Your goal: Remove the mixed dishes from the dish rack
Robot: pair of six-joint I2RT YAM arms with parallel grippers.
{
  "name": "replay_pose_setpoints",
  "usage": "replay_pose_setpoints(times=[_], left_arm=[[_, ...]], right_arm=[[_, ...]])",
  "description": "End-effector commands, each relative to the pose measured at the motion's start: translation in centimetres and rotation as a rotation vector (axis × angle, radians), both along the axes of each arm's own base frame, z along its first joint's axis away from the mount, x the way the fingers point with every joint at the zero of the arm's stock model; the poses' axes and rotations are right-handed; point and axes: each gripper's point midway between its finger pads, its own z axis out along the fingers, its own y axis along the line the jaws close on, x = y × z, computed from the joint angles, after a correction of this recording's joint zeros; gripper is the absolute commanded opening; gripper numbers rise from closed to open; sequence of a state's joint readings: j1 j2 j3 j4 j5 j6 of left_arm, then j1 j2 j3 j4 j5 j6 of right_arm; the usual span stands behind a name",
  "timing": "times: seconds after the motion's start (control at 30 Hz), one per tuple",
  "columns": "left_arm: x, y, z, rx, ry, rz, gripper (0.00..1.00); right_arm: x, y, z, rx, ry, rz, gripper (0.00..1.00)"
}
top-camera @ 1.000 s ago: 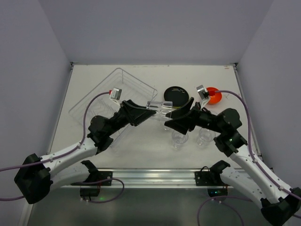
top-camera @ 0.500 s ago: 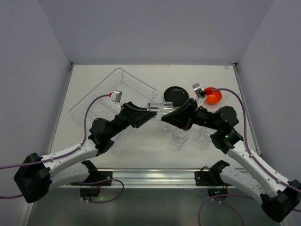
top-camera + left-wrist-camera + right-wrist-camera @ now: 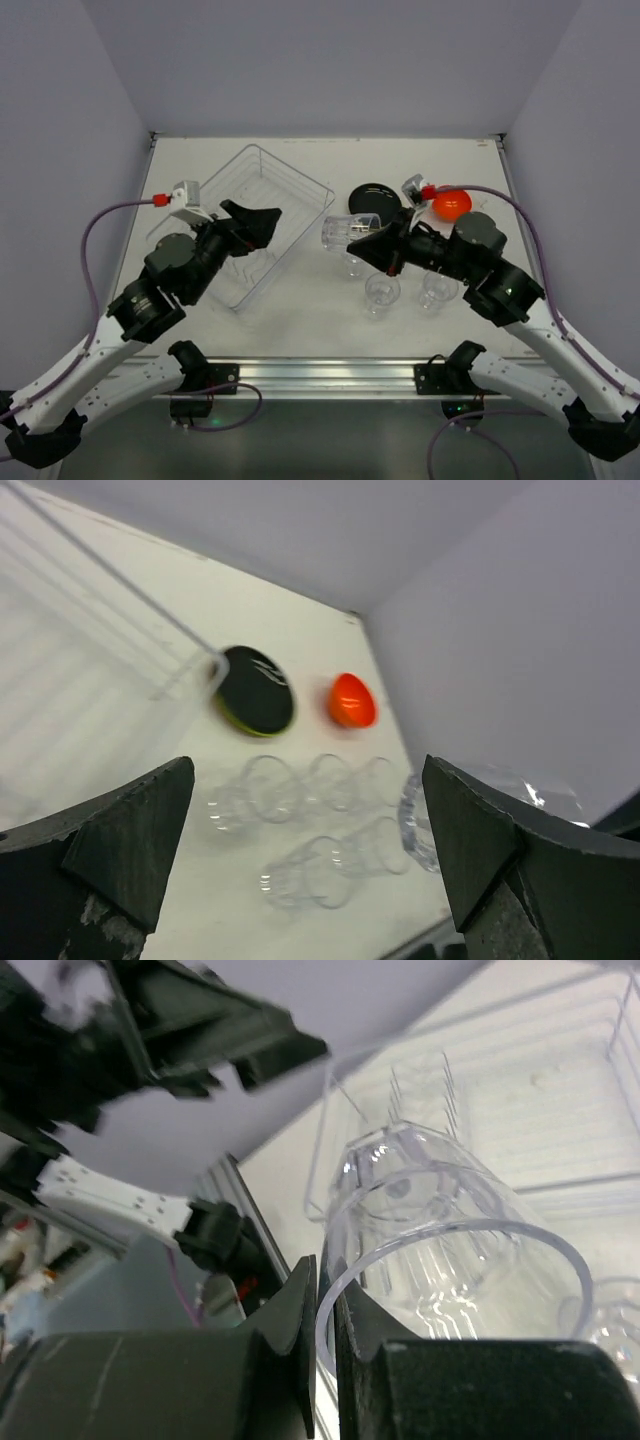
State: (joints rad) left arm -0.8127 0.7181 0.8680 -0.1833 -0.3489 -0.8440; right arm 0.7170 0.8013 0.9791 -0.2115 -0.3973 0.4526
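Note:
My right gripper (image 3: 362,240) is shut on the rim of a clear plastic cup (image 3: 340,231), which it holds on its side above the table, right of the dish rack (image 3: 295,168). In the right wrist view the fingertips (image 3: 327,1305) pinch the cup's wall (image 3: 450,1230). My left gripper (image 3: 256,222) hangs open and empty over the rack. Its wrist view looks between wide fingers (image 3: 130,850) at several clear cups (image 3: 300,875) on the table, a black plate (image 3: 255,688) on a lime-green rim (image 3: 250,730), and an orange-red bowl (image 3: 352,700).
Two upright cups (image 3: 381,291) (image 3: 436,290) stand just in front of the right gripper. The black plate (image 3: 372,197) and the bowl (image 3: 450,206) lie behind it. The rack's wires (image 3: 560,1090) fill the back of the right wrist view. Walls close the table's sides and back.
The left gripper has opened, let go of the cup and drawn back left over the rack. The right gripper has shut on the cup's rim and now holds it alone.

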Motion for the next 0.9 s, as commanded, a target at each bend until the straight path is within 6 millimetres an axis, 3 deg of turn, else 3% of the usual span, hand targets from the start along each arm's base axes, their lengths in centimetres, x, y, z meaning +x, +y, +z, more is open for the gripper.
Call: replay_pose_setpoints(times=[0.0, 0.03, 0.1, 0.17, 0.23, 0.3, 0.43, 0.67, 0.87], left_arm=[[-1.0, 10.6, -4.5, 0.427, 0.140, 0.351, 1.00], [-1.2, 12.6, -3.6, 0.463, 0.135, 0.428, 1.00], [-2.0, 14.7, -4.5, 0.593, 0.165, 0.466, 1.00], [-2.5, 16.7, -4.6, 0.657, 0.168, 0.530, 1.00], [-3.0, 18.8, -5.3, 0.694, 0.172, 0.623, 1.00], [-3.4, 19.9, -7.1, 0.672, 0.179, 0.685, 1.00], [-4.0, 21.0, -6.7, 0.613, 0.170, 0.740, 1.00], [-3.4, 19.9, -7.1, 0.646, 0.162, 0.685, 1.00], [-3.6, 20.0, -6.9, 0.620, 0.152, 0.679, 1.00]], right_arm=[[1.9, 0.3, -4.1, -0.298, 0.057, -0.124, 0.00], [2.5, -0.6, -6.2, -0.417, 0.105, -0.187, 0.00], [2.3, 0.4, -8.6, -0.597, 0.149, -0.193, 0.00], [2.4, 1.1, -8.9, -0.684, 0.144, -0.232, 0.00], [2.4, 2.0, -11.4, -0.807, 0.174, -0.231, 0.00], [2.3, 2.8, -12.1, -0.856, 0.182, -0.222, 0.00], [2.2, 4.7, -16.5, -1.015, 0.247, -0.162, 0.00], [2.1, 6.8, -20.5, -1.176, 0.266, -0.131, 0.00], [1.7, 8.2, -23.1, -1.190, 0.285, -0.068, 0.00]])
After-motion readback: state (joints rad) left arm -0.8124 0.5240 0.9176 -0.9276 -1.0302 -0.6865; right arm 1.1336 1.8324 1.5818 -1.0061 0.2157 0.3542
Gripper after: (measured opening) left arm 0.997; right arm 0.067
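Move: My right hand already has the last glass pinched by its rim. The free spot for it lies about 9 cm left, 2 cm ahead and roughly 31 cm below. The nearest front-row glass stands some 7 cm right and 2 cm ahead of that hand; the left back-row glass is 13 cm ahead and 3 cm right, and the dish rack about 21 cm ahead and 28 cm left. From my empty left hand the spot is about 8 cm right, 4 cm back. I lower the glass with my right hand by about 24 cm towards the open table left of the front-row glass, easing left as I go. The wrist swings some 70 degrees from pointing sideways to steeply down, fingers still shut on the rim. Meanwhile my left hand, fingers kept wide, backs off about 19 cm to the left, also sinking and turning counter-clockwise. ##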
